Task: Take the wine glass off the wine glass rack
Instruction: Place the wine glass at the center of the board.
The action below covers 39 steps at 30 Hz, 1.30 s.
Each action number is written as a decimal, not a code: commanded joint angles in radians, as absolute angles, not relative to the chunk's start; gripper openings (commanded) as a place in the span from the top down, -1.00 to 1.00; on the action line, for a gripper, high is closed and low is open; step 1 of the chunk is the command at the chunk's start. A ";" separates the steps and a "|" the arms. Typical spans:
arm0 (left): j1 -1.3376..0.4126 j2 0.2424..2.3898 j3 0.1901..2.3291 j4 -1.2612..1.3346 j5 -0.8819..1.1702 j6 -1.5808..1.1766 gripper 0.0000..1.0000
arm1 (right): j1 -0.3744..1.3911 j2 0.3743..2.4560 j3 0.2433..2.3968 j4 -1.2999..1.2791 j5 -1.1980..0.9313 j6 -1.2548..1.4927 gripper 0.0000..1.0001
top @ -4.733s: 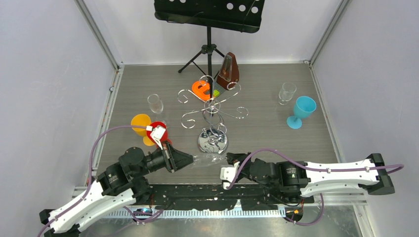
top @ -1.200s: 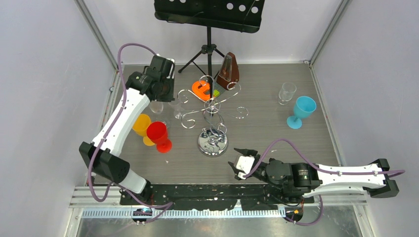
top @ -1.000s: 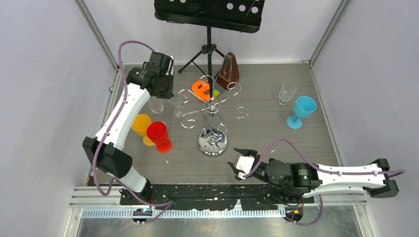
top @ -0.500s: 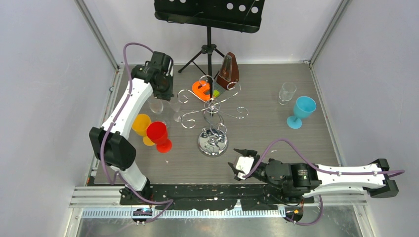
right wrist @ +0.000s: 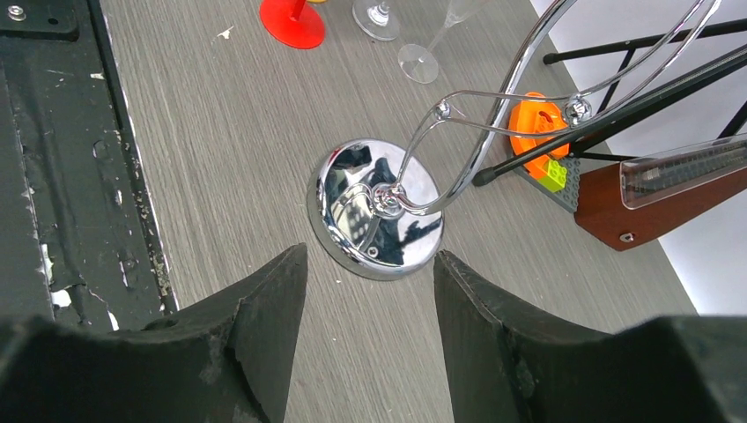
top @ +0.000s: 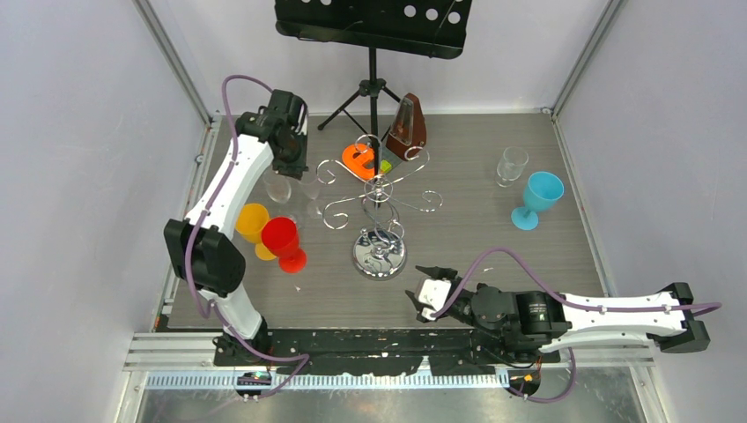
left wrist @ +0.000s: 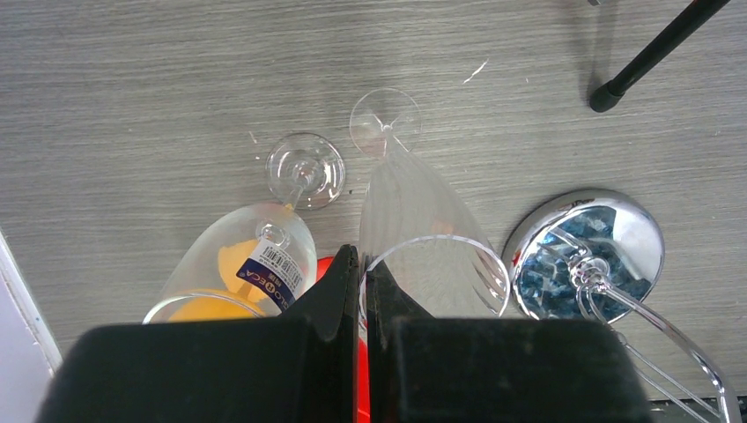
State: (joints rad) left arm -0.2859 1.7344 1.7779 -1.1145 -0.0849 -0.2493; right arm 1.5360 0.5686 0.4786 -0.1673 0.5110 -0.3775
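My left gripper is shut on the rim of a clear wine glass. The glass hangs upright just left of the chrome wine glass rack, clear of its curled arms. Its round foot is down near the tabletop; I cannot tell whether it touches. The rack's mirror-like base stands on the table. My right gripper is open and empty, low at the front, pointing at that base.
A second clear glass with a barcode label stands beside the held one. Orange and red cups sit nearby. A black music stand, a metronome, an orange block, a clear glass and a blue cup are further off.
Since the earliest frame the left arm has swung from the table's front to the back left with the glass. Over the last second only its elbow shifted. The right arm is still.
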 commanded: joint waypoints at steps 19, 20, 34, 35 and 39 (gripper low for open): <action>-0.278 1.696 1.835 -1.115 -0.070 -0.231 0.08 | 1.536 0.602 0.558 -0.160 0.572 -0.304 -0.51; -0.278 1.693 1.840 -1.118 -0.073 -0.229 0.03 | 1.536 0.606 0.564 -0.160 0.574 -0.301 -0.57; -0.278 1.572 1.871 -1.122 -0.062 -0.238 -0.31 | 1.536 0.648 0.700 -0.293 0.673 -0.173 -0.91; -0.278 1.558 1.867 -1.118 -0.057 -0.238 -0.32 | 1.536 0.659 0.729 -0.309 0.703 -0.138 -0.91; -0.279 1.487 1.830 -1.091 -0.030 -0.241 -0.41 | 1.536 0.692 0.824 -0.433 0.739 -0.049 -0.90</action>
State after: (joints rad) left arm -0.2855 1.5810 1.8309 -1.1271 -0.0681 -0.2436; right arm 1.5360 0.6720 0.7113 -0.3405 0.6586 -0.1726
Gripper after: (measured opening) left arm 0.685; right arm 0.954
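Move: My left hand still pinches the rim of the clear glass, whose middle lies about 3 cm to my right and 10 cm below, level fore and aft. From this hand, the labelled clear glass stands some 4 cm left and 3 back, the red glass 4 left and 15 back, the rack 21 right and 12 back. From my empty right hand, the clear glass is roughly 27 cm ahead, 25 left and 10 below. I hold my left hand still while its shut fingers spread to about two-thirds open and let go of the clear glass's rim. Then I lift it about 7 cm, away from the glass, drawing back slightly as the fingertips tip some 10 degrees forward and up. My right hand, after a tiny dip, rises about 5 cm and a little forward beside the rack, turning about 10 degrees clockwise and opening nearly fully. ##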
